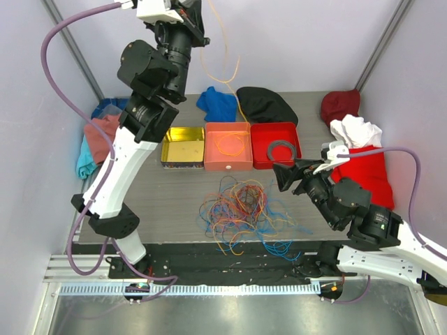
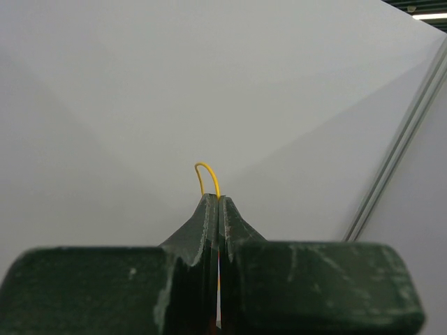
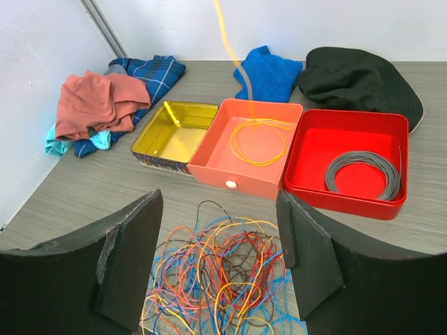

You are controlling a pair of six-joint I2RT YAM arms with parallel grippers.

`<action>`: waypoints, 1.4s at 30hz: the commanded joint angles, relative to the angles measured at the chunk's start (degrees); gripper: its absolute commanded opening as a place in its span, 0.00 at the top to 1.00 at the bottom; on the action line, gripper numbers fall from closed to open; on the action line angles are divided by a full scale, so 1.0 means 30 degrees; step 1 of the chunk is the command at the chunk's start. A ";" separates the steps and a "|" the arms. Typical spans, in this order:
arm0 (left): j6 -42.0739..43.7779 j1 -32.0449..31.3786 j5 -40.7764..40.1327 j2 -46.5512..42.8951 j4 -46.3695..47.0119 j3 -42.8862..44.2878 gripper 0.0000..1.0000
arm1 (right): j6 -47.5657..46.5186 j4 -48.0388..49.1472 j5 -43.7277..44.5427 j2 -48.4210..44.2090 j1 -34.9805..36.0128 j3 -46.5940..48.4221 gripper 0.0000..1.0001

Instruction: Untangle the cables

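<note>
A tangle of cables [image 1: 241,206] in orange, yellow, blue, red and dark colours lies on the grey table near its front edge. The same tangle of cables [image 3: 223,279] shows below my right gripper [image 3: 218,202], which hovers open just right of the heap [image 1: 283,176]. My left gripper [image 2: 218,197] is raised high at the back and shut on one yellow cable [image 2: 207,167]. That strand [image 1: 204,66] hangs down in a loop. Its lower end lies coiled in the orange tray [image 3: 258,143].
Three containers stand in a row behind the heap: a yellow tin [image 1: 183,162], an orange tray [image 1: 228,166] and a red tray [image 1: 276,165] holding a grey coiled ring [image 1: 282,149]. Cloths lie around: blue [image 1: 216,103], black [image 1: 265,105], dark red [image 1: 340,105], white [image 1: 356,130], a pile at left [image 1: 98,136].
</note>
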 commanded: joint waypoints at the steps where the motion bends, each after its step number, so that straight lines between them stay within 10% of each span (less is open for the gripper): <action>1: -0.0382 0.0102 0.0232 0.0171 0.0853 -0.0250 1.00 | -0.0040 0.0345 0.0494 0.0002 0.0066 -0.0244 0.26; 29: -0.4893 0.2007 -0.0617 -0.3433 0.3022 -1.6241 1.00 | 0.0340 -0.0153 0.0963 -0.0614 0.0066 -0.1739 0.26; 42: -0.5685 0.2417 -0.0149 -0.1531 0.0651 -1.7538 1.00 | 0.0722 -0.0358 0.0992 -0.0380 0.0037 -0.2032 0.25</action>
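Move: The left hand, shut on the yellow cable, is high up. The orange box lies about 14 cm ahead of it, 7 cm to its right and some 65 cm below. At that same depth and as far ahead, the gold tin is about 11 cm to the hand's left and the red box about 28 cm to its right. The blue cloth lies about 37 cm ahead and 3 cm right. From the right hand, the orange box is roughly 31 cm ahead, 14 cm left and 34 cm below. Still pinching the yellow cable in shut fingers, the left hand lowers it towards the orange box, sinking about 35 cm and easing some 8 cm forward early in the descent. The wrist tips down about 35 degrees, bringing upward-slanting fingers to nearly level. The right hand, open and empty, sinks about 5 cm. ##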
